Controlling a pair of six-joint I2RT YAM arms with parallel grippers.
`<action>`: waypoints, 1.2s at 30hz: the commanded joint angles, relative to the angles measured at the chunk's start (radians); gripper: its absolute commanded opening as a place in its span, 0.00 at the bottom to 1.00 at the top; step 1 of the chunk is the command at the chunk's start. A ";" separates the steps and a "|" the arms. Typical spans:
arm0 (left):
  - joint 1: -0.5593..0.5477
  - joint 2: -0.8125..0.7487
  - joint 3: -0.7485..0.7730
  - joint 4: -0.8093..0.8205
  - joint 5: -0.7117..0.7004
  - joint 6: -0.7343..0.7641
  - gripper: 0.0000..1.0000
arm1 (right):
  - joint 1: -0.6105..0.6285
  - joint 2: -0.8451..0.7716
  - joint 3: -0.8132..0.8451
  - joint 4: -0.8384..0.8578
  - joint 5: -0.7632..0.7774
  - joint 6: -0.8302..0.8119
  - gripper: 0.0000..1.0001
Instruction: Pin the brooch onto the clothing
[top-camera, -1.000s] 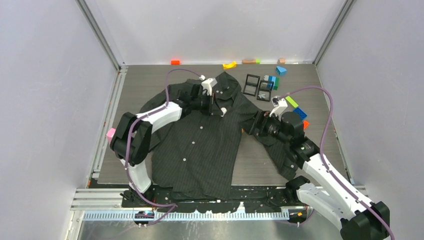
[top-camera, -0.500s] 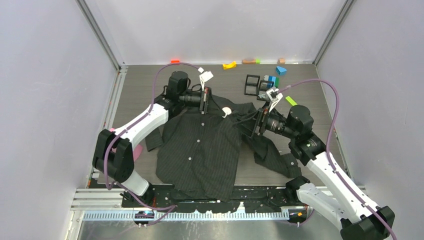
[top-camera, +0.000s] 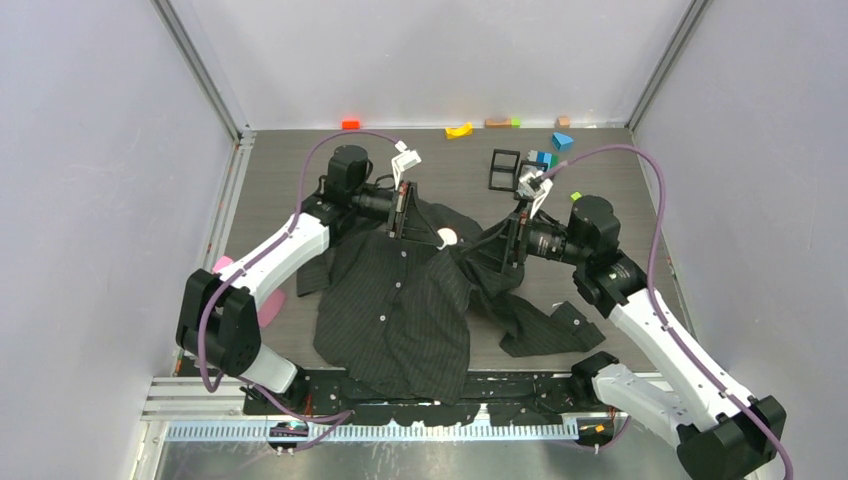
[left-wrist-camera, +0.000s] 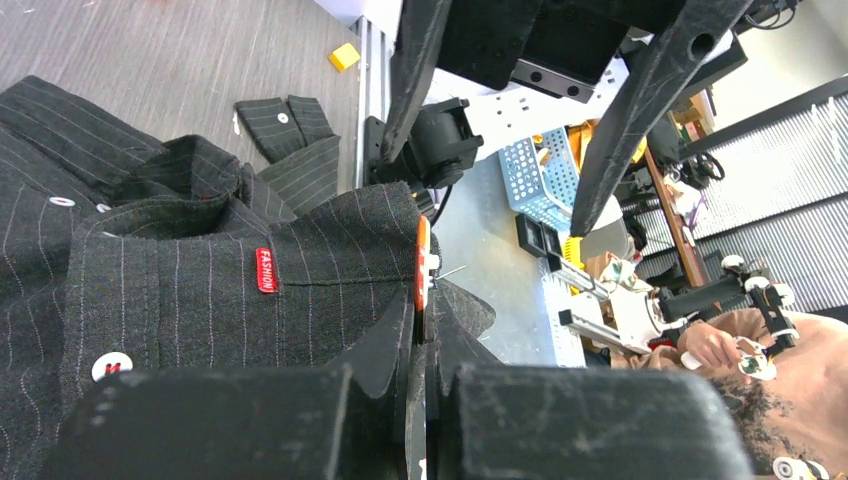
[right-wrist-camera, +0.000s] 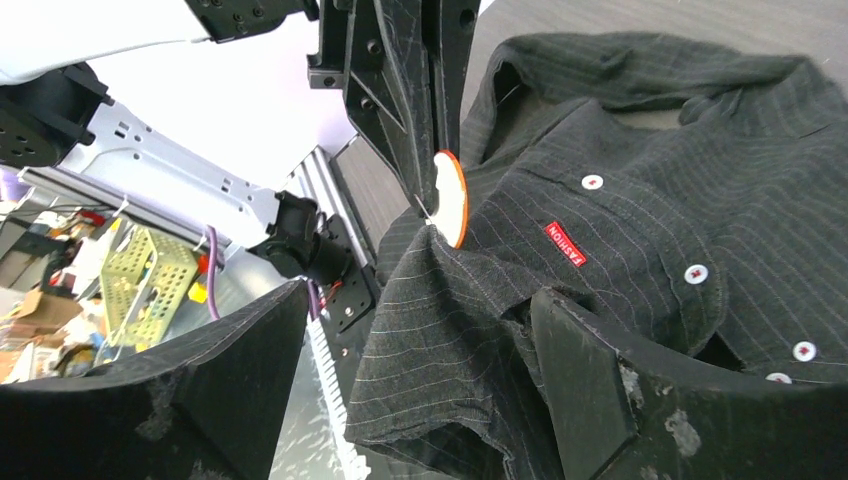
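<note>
The clothing (top-camera: 400, 300), a dark pinstriped shirt with white buttons and a red tag (left-wrist-camera: 265, 269), has its collar end raised off the table. My left gripper (top-camera: 402, 212) is shut on the brooch (top-camera: 446, 237), a white disc with an orange rim, seen edge-on at the fingertips (left-wrist-camera: 422, 262). A fold of shirt hangs from the brooch (right-wrist-camera: 450, 196). My right gripper (top-camera: 512, 245) faces it from the right, open wide (right-wrist-camera: 420, 300), with loose shirt fabric (right-wrist-camera: 450, 320) between its fingers but not pinched.
Two black frames (top-camera: 505, 168) and coloured blocks (top-camera: 548, 160) lie at the back right. A yellow block (top-camera: 459, 130) and an orange one (top-camera: 350, 124) sit by the back wall. A pink thing (top-camera: 222, 266) lies beside the left arm.
Both grippers have risen and drawn together, lifting the shirt's collar end off the table. The shirt has bunched toward the middle but its right sleeve's cuff has stayed at the right.
</note>
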 joint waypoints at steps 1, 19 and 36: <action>0.005 -0.043 -0.011 0.096 0.078 -0.041 0.00 | -0.003 0.058 0.045 0.056 -0.102 0.044 0.86; 0.005 -0.037 -0.061 0.327 0.116 -0.221 0.00 | 0.031 0.169 0.050 0.160 -0.138 0.092 0.69; 0.002 -0.029 -0.072 0.354 0.115 -0.238 0.00 | 0.047 0.225 0.073 0.185 -0.121 0.124 0.58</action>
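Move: The dark shirt's fold hooked on the brooch pin lies about 5 cm to the right hand's left, 1 cm ahead and 4 cm lower; the brooch sits at its top, 5 cm left, 2 cm ahead and 2 cm below that hand. The red label is some 6 cm ahead, 3 cm left and 5 cm lower, with a white button about 5 cm farther out and 2 cm more to the left. From the left hand, already pinching the brooch, the fold is about 2 cm right and 3 cm down. The right hand eases left towards the brooch by about 3.5 cm, sinking some 2.5 cm and edging slightly forward, with a roll and counter-clockwise swing of roughly 10 degrees, while its wide-open fingers close by about a third to straddle the fold beside the pin without clamping shut. The left hand keeps its pinch on the brooch and holds the cloth up on the pin nearly in place, creeping only about 1 cm up and back. ##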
